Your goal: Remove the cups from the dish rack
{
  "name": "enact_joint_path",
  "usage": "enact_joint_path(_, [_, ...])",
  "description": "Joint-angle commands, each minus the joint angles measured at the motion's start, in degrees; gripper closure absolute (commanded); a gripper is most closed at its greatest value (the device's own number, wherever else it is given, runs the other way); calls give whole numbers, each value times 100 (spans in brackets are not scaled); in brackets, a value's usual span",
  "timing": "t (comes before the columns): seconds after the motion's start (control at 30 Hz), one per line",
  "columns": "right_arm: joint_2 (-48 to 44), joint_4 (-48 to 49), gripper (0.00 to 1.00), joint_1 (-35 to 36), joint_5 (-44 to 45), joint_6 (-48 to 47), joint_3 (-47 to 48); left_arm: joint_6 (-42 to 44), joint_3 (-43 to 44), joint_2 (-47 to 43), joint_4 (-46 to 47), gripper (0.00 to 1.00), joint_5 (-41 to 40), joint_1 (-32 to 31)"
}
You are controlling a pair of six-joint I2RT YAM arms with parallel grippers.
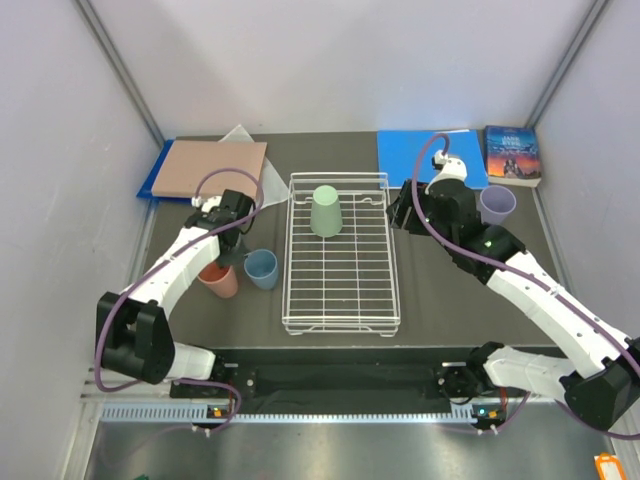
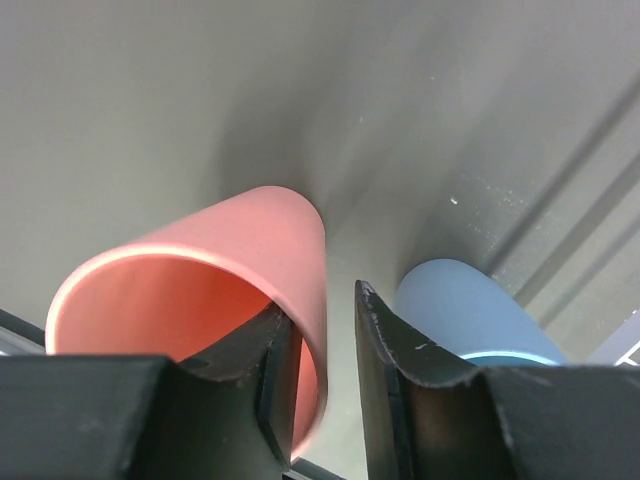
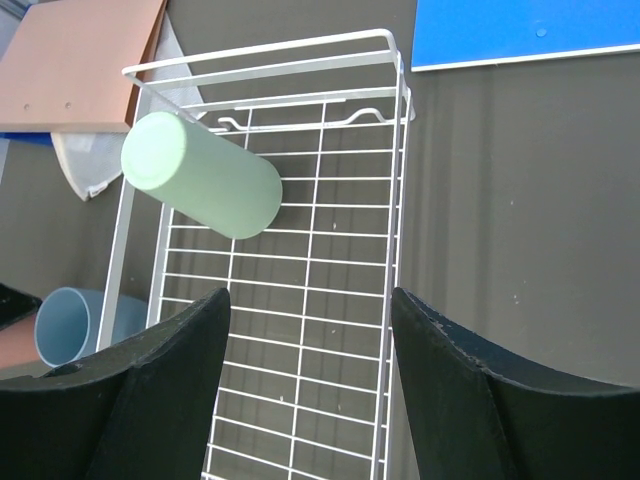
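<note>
In the left wrist view my left gripper straddles the wall of the salmon pink cup. One finger is inside the cup and the other stands outside, with a narrow gap to the wall. The cup stands upright on the table left of the dish rack, beside the light blue cup. A pale green cup stands upside down at the far end of the rack. My right gripper hovers open at the rack's right far side, holding nothing. The lilac cup stands at the far right.
A blue folder and a book lie at the back right. A tan board on another blue folder lies at the back left, with a white plastic piece behind it.
</note>
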Motion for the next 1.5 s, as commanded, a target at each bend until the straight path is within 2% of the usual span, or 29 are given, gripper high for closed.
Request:
enact_joint_path(0.0, [-54,229,35,-13,-28,-28,43,49,111,-164,-38,67,-99,43])
enact_joint_path(0.17, [-71,238,35,-4,-54,15,-1,102,242,-304,-135,63,-178,52])
enact_joint_path(0.3, [-71,256,35,-13,-107,51,16,137,909,-419,-556,44,-266,61])
enact_joint_path(0.33, [-63,264,35,-13,-107,42,33,146,1355,-436,-644,35,-292,52])
enact_joint_path(0.5, [8,291,35,-4,-142,42,113,251,2684,-428,-1233,18,-591,52])
enact_joint_path(0.57, [43,291,35,-4,-142,24,156,304,3010,-488,-1016,16,-400,52])
enact_joint_path(0.7, [78,317,35,-4,-151,-19,209,278,2801,-472,-68,13,812,-53])
enact_joint_path(0.77, [104,273,35,-13,-133,-54,306,313,2704,-253,268,11,973,-351])
enact_joint_path(0.83, [105,229,35,-4,-107,-125,376,409,2739,71,585,9,781,-920])
enact_joint_path(0.93, [43,159,35,-4,-28,-213,385,882,3046,493,848,5,53,-1746])
enact_joint_path(1.03, [8,115,35,-4,25,-222,359,1435,3091,697,1391,1,-117,-2048])
enact_joint_path(1.13, [-36,89,35,-4,86,-257,350,1788,3151,968,1657,1,-12,-2084])
enact_joint_path(1.47, [17,53,35,-22,236,-415,403,1877,3222,1813,1895,1,595,-2093])
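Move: The green cup, upside down at the far end of the dish rack, stands about 12 cm ahead of the left hand and 19 cm to its right, its middle some 2 cm lower. The pink cup, one finger still inside its rim, has its middle 3 cm back, 3 cm left and 5 cm below. The blue cup is 5 cm right, 1 cm back, equally low. From the right hand the green cup lies about 13 cm left, 6 cm ahead and 18 cm down. The pink cup's rim is left behind as the left fingers spread from about a third to fully open and rise free, nearly 20 cm up and somewhat forward. The hand then swings some 20 cm right over the rack's left rail towards the green cup, easing farther forward and sinking about 7 cm, while the wrist tips its fingers up about 25 degrees and turns roughly 35 degrees clockwise. ##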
